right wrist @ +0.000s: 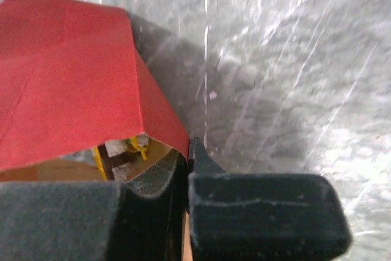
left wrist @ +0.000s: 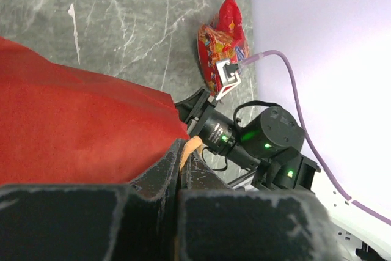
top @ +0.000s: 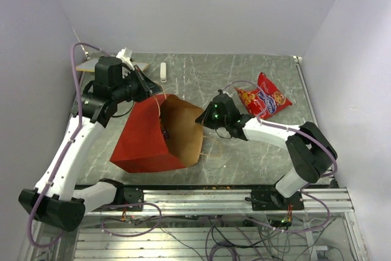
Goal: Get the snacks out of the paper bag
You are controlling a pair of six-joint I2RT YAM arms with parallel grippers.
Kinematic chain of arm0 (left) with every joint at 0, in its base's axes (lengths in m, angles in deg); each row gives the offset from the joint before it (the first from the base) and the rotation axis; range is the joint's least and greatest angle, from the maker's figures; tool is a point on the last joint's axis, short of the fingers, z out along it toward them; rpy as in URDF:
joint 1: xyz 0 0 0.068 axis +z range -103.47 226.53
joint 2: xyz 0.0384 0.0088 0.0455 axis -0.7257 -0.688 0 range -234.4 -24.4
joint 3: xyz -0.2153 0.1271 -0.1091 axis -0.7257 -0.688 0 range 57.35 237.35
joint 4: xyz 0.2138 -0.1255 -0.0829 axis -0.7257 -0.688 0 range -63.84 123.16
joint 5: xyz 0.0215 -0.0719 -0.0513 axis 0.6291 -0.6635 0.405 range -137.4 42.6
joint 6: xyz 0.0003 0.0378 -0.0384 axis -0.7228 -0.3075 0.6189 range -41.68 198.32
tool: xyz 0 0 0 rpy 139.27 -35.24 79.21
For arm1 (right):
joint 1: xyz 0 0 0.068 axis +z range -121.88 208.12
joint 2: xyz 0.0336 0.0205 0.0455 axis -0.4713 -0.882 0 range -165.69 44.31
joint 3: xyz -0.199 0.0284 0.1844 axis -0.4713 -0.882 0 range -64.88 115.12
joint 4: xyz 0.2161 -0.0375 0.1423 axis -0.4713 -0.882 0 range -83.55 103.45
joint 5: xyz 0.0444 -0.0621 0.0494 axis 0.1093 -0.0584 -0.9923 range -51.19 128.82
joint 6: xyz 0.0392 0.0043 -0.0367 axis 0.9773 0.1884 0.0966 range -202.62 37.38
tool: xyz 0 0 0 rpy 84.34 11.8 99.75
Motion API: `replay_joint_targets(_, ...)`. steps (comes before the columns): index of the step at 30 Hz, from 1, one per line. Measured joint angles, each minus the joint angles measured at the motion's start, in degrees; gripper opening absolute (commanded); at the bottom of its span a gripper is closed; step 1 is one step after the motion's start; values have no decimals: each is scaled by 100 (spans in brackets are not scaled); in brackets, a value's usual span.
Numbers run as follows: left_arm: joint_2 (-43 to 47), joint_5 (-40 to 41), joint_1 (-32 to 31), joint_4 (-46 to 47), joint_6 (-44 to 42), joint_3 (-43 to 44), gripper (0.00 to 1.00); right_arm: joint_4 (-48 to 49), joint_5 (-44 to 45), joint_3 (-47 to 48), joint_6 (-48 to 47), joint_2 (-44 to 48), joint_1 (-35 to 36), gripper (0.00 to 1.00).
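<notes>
The paper bag (top: 146,139), red outside and brown inside, lies on its side with its mouth open to the right. My left gripper (top: 148,90) is shut on one of the bag's string handles; the tan handle shows between its fingers in the left wrist view (left wrist: 184,150). My right gripper (top: 204,118) is shut on the rim at the right side of the mouth (right wrist: 187,151). Small yellow, white and brown packets (right wrist: 122,148) show inside the bag, and a dark one (top: 165,131) shows from above. The larger red chip bag (top: 264,97) lies on the table to the right, outside the bag (left wrist: 223,44).
A small white piece (top: 163,71) and a tan board (top: 101,64) lie at the back left of the grey marble table (top: 244,145). A thin string handle (top: 214,148) trails from the bag's mouth. Walls stand close on three sides.
</notes>
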Motion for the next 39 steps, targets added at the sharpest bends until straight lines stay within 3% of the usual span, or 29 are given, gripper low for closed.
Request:
replay_joint_targets(7,-1189,-83,-114,315,-330,713,7,48,61,42,-90,31,-404,0)
replay_joint_targets(14,-2212,-122,-739,319,-793,1681,7,232,129,-457,-42,514,-391,0)
replay_joint_targets(18,-2068,-127,-984,284,-894,1451,7,249,144,-686,2,750,-223,0)
replay_joint_targets(26,-470,105,-1016,-549,-901,111,7,302,116,-938,87,1003,660,1)
replay_joint_targets(30,282,426,-1016,-1126,-859,-63,7,350,96,-922,68,957,1023,8)
replay_joint_targets(32,490,570,-1016,-1276,-802,-70,7,284,125,-914,-4,918,1121,18)
replay_joint_targets(36,496,713,-1016,-1357,-619,-70,7,-149,474,-914,-407,1054,1139,39)
replay_joint_targets(39,348,804,-1016,-1403,-522,-31,7,-584,793,-914,-1082,1506,1134,43)
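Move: The snacks still inside the tilted paper bag lie some 27 cm below the left hand, which holds the bag's handle, about 3 cm nearer the base and 1 cm to its right. From the right hand, which is shut on the rim, they are about 15 cm to the left, 4 cm back and slightly lower. The red snack packet already out lies about 26 cm right of the right hand and 10 cm ahead; the small white box is some 23 cm ahead of the left hand and 2 cm to its right. Both hands swing the held bag in one shake: the left, keeping the handle, goes about 7 cm forward and 9 cm right, then sweeps back and left, sinking, to end some 6 cm nearer the base and 4 cm lower, while its wrist turns about 15 degrees clockwise and partly returns. The right, pinching the rim, goes a little forward and right, then draws the rim roughly 11 cm back and somewhat left before its fingers part to under half open around the rim and it shifts about 3 cm right, its wrist beginning to tilt up. ##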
